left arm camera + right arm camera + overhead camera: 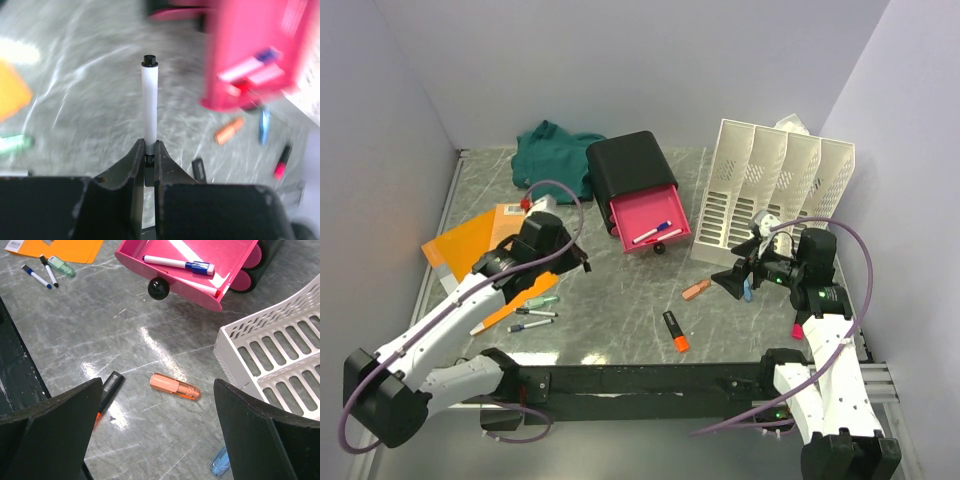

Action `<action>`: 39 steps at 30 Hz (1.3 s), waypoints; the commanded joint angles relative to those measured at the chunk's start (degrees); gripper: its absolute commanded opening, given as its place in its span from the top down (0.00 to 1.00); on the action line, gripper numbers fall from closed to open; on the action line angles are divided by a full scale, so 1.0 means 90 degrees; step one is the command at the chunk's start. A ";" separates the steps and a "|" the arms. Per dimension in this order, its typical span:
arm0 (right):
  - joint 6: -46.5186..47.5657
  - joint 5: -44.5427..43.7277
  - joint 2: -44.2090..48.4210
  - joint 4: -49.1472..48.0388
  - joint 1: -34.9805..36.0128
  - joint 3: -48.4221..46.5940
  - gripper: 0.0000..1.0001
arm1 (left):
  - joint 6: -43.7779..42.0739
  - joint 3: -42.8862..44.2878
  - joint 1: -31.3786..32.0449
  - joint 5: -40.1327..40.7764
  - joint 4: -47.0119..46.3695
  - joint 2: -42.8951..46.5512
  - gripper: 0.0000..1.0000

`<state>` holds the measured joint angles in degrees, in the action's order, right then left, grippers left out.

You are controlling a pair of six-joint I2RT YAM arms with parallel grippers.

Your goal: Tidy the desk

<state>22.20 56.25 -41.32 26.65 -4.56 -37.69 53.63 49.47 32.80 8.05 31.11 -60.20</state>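
The grey-green marble desk is strewn with pens. My left gripper hovers left of the open pink drawer and is shut on a white marker, which sticks straight out past the fingertips, black end forward. My right gripper stands wide open above the desk in front of the white file rack. Below and between its fingers lies a peach highlighter, untouched.
The black drawer box has markers in its pink drawer. A black-and-orange marker, a blue highlighter and a pink marker lie nearby. At the left are an orange folder, several pens and a green cloth.
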 commanded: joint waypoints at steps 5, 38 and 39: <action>0.0122 0.0166 0.0079 0.0017 -0.0128 -0.0148 0.00 | -0.4237 0.1552 -0.0001 -0.2163 -0.1153 -0.0769 0.99; 0.0210 0.0205 0.0011 0.0085 -0.0285 -0.0177 0.00 | -0.4280 0.3659 0.0145 -0.1561 -0.0887 -0.2786 0.50; 0.0210 0.0205 0.0021 0.0085 -0.0285 -0.0168 0.00 | -0.4182 0.3344 0.0135 -0.1491 -0.1034 -0.2474 0.44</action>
<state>23.46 56.66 -41.45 27.97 -6.57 -37.67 11.55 87.44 34.00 -10.15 26.52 -96.09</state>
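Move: My left hand already holds the black-capped marker. The open pink drawer it is meant for lies about 15 cm ahead, 20 cm to the right and some 5 cm lower. The blue-capped marker already in the drawer is 11 cm ahead and 20 cm right of that hand. The black cabinet's body is roughly 27 cm ahead and 12 cm right. From my right hand the drawer is about 19 cm ahead, 20 cm left and 8 cm down. I swing my left hand to the right and forward, some 13 cm each way, carrying the marker in a rising arc of about 9 cm and turning the wrist some 45 degrees clockwise. Then I sink about 5 cm over the open drawer, part my fingers to let the marker go among the others, and start to lift and draw back left. ##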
